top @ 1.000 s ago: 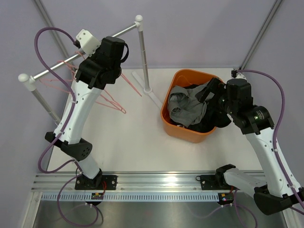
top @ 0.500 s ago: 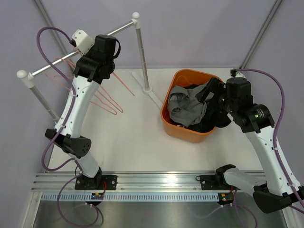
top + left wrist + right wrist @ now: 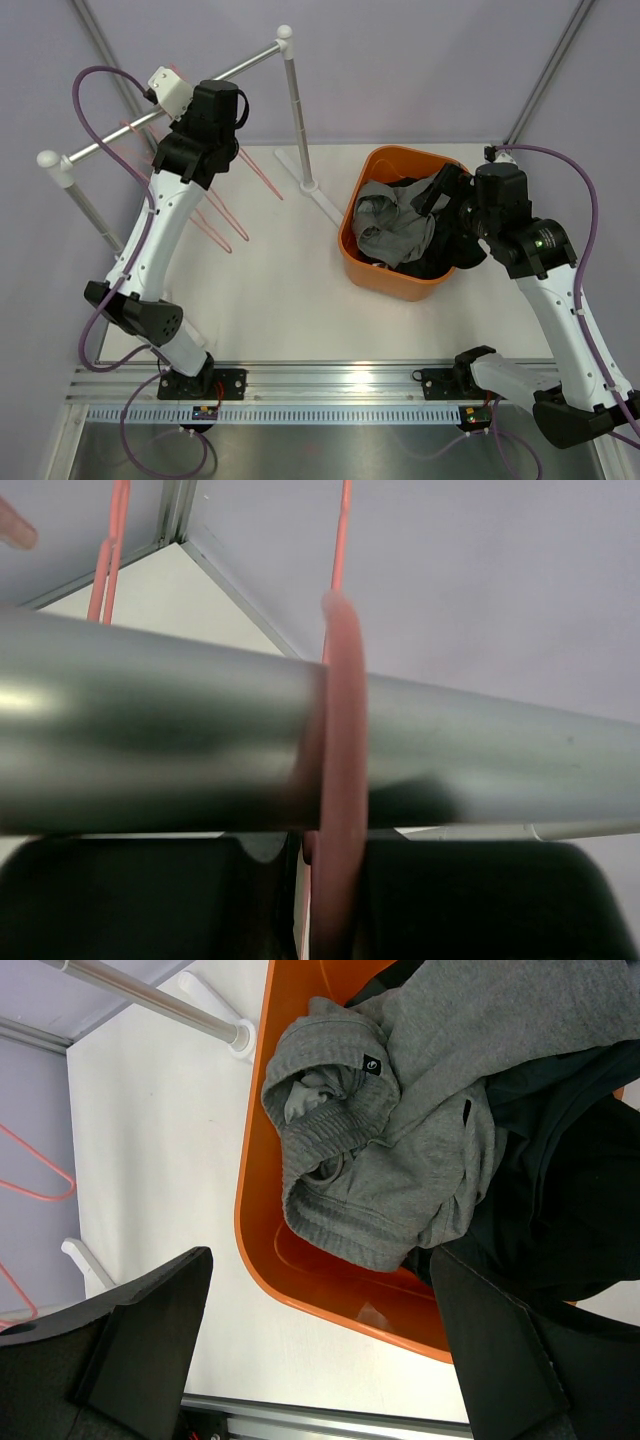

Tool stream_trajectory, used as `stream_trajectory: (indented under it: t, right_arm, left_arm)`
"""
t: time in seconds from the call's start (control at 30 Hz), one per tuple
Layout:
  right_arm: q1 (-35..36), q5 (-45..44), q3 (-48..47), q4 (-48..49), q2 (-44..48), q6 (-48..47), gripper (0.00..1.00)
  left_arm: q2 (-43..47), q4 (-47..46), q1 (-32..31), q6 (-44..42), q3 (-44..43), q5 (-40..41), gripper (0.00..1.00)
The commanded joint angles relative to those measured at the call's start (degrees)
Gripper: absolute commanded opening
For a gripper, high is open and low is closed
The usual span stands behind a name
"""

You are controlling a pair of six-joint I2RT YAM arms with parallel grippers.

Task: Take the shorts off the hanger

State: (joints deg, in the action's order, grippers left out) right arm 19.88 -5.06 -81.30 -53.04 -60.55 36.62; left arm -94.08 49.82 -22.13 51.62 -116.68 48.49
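The grey shorts (image 3: 392, 226) (image 3: 400, 1150) lie bunched in the orange basket (image 3: 375, 272) (image 3: 300, 1280), on top of dark shorts (image 3: 442, 252) (image 3: 570, 1210). My right gripper (image 3: 320, 1360) hangs open above the basket, nothing between its fingers. High at the back left, my left gripper (image 3: 330, 900) (image 3: 200, 105) is shut on the hook of a pink hanger (image 3: 340, 740), which loops over the metal rail (image 3: 150, 750) (image 3: 120, 140). That hanger and the other pink ones (image 3: 222, 228) carry no cloth.
The rail rests on two posts, one at the far left (image 3: 85, 210) and one at mid-back (image 3: 298, 115) with a white foot (image 3: 325, 200). The aluminium base rail (image 3: 330, 385) runs along the near edge.
My left arm has drawn the held hanger leftward along the rail; the pink hangers swung left and the rack shifted slightly. The right arm and the shorts have not moved.
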Motion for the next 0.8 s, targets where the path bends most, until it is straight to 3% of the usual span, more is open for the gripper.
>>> stream_trajectory:
  t: [0.0,0.07,0.3,0.37,0.77]
  right_arm:
    - [0.4,0.0,0.2,1.4,0.5,-0.7,0.99]
    - [0.4,-0.2,0.1,1.5,0.6,-0.7,1.0]
    - [0.4,0.3,0.3,2.1,0.4,-0.5,0.99]
    - [0.4,0.5,0.5,2.2,0.4,-0.4,0.99]
    - [0.4,1.0,2.0,2.9,1.8,-0.5,0.99]
  left_arm:
    - [3.6,-1.6,0.8,-0.5,4.9,-2.6,0.0]
    - [5.7,-5.5,0.7,-1.3,9.0,-3.0,0.09]
    - [8.5,-7.2,0.4,-3.3,11.9,-3.8,0.19]
    - [9.8,-8.1,-0.2,-3.8,13.1,-3.5,0.28]
    - [17.5,-14.7,-5.3,-9.4,21.1,-0.7,0.38]
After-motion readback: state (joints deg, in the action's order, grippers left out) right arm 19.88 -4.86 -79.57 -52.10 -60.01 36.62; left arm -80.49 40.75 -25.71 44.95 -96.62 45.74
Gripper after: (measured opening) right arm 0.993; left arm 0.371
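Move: The left hand still pinches the last pink hanger, whose hook already lies over the white rail; that spot of rail is right at the fingertips, about 2 cm ahead, 1 cm left and 2 cm up. The next hanger's hook sits on the rail some 6 cm left and 4 cm back of the hand, while the rail's far post top stands roughly 18 cm right and 10 cm ahead. From the idle right hand the hooking spot is about 48 cm left, 14 cm ahead and 10 cm higher. The left hand eases straight back from the rail by about 2 cm while its fingers begin to part, then sinks some 3 cm below the rail beside the hanger's neck and draws back again, ending about 4 cm farther back with a slight drift to the right. The fingers open from nearly shut to about a third and let go of the hanger, the wrist turning slightly clockwise as the hand comes away. ##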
